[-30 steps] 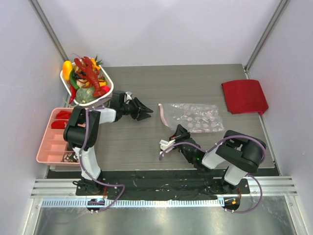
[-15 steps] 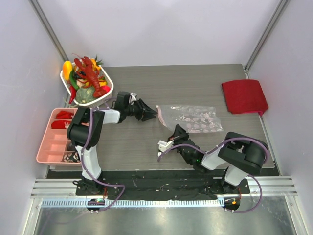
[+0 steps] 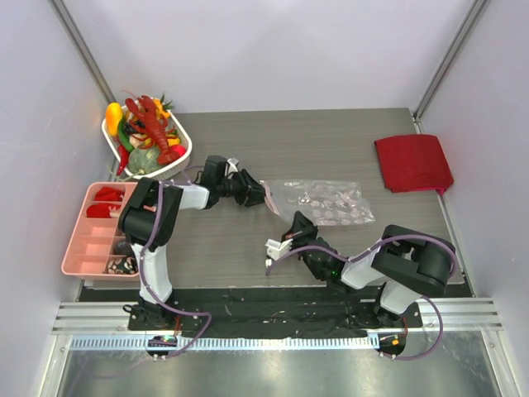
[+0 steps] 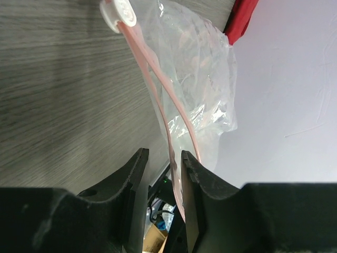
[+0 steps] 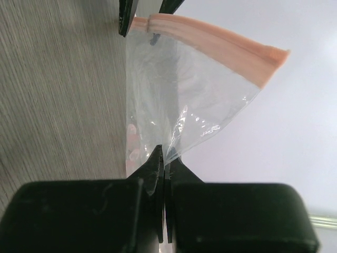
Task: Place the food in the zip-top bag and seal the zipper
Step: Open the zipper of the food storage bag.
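Observation:
The zip-top bag (image 3: 331, 203) lies right of centre, clear with pink dots. My right gripper (image 3: 299, 222) is shut on its near edge, and the film bunches between the pads (image 5: 164, 153). My left gripper (image 3: 263, 196) is at the bag's mouth, open. Its jaws (image 4: 162, 155) stand apart around one pink lip of the zipper (image 4: 152, 79), which lies against the right finger. The other lip runs outside that finger, so the mouth gapes. The food sits in the white basket (image 3: 178, 157) at the back left, with the red lobster (image 3: 153, 124) on top.
A pink compartment tray (image 3: 92, 236) holding a few small pieces lies along the left edge of the table. A folded red cloth (image 3: 413, 163) lies at the far right. A white tab (image 4: 118, 10) ends the zipper strip.
My left gripper has moved right to the bag's mouth and its jaws have narrowed around the zipper lip. The bag's mouth end has shifted left and lifted, with the bag's near edge still held by the right gripper.

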Robot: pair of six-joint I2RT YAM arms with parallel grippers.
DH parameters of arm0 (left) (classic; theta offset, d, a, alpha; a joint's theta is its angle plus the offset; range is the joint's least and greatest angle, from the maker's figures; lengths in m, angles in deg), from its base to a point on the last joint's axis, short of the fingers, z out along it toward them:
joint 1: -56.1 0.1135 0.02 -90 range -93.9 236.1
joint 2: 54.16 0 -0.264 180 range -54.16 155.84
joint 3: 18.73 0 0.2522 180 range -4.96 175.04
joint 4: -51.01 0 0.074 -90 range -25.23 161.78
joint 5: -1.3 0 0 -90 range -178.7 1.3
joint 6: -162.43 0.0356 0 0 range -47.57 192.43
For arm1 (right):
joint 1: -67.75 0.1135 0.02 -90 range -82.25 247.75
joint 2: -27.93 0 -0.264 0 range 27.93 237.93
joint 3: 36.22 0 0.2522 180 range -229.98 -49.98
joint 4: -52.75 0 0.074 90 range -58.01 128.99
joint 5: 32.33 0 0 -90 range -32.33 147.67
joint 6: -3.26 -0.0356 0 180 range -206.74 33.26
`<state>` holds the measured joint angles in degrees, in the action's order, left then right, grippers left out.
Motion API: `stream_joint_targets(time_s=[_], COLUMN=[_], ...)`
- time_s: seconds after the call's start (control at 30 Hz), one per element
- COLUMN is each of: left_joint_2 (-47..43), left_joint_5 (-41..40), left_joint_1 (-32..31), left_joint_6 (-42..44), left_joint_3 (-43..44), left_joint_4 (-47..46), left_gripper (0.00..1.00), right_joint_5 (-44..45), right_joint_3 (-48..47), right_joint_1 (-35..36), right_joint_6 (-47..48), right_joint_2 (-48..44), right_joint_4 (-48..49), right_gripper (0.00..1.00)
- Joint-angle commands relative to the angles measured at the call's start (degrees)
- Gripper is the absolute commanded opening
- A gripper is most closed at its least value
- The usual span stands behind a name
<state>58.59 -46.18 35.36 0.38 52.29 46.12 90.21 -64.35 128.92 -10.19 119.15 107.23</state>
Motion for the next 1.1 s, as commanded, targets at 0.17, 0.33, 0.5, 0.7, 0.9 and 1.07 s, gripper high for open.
stream_joint_targets(time_s=[0.17, 0.33, 0.5, 0.7, 0.9, 1.07], left_joint_2=[-2.44, -7.36, -8.60, -10.61, -10.53, -9.83], left_joint_5=[0.54, 0.63, 3.09, 3.62, 2.22, 1.07], left_joint_1=[-0.54, -0.54, -0.54, -0.54, -0.36, -0.54], left_joint_6=[4.10, 10.26, 11.41, 11.58, 14.30, 15.01], left_joint_3=[4.44, 7.43, 7.52, 8.31, 11.38, 13.85], left_joint_4=[3.26, 9.67, 12.76, 14.96, 20.76, 22.87], left_gripper=[0.00, 0.00, 0.00, 0.00, 0.00, 0.00], right_joint_5=[4.19, 8.42, 8.94, 15.97, 1.08, -18.41], right_joint_3=[-0.23, 3.55, 2.43, -12.24, -37.55, -40.73], right_joint_1=[2.46, 6.94, 7.48, 7.21, 4.66, 3.88], right_joint_6=[-3.33, -4.40, -3.34, -12.55, -43.40, -45.35], right_joint_2=[-5.08, -7.19, -10.26, -11.50, -14.31, -25.78], right_joint_4=[12.19, 8.84, 0.87, -23.17, -81.07, -94.95], right_gripper=[0.20, 0.62, 0.83, 0.85, 0.99, 1.00])
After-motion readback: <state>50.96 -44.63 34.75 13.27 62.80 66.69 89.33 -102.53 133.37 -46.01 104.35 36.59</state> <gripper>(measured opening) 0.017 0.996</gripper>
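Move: The bag's zipper band already runs between my left hand's parted fingertips, practically at the hand point. The slider sits about 6 cm ahead and some 3 cm lower, and the bag's body spreads about 15 cm to the right, 1 cm back, roughly 4 cm lower. My right hand still pinches the bag near the mouth's near corner; from it, that band at the left fingertips lies about 8 cm left, 5 cm ahead and 2 cm lower. I shut my left fingers on the zipper band, then lift it some 6–7 cm, tipping that hand up slightly. As the left grip closes, my right fingers open wide and let go of the bag; this hand backs off about 3 cm, then swings left and up, by about 9 cm in height, towards the band in my left fingers, its fingers pitching down some 25 degrees. ##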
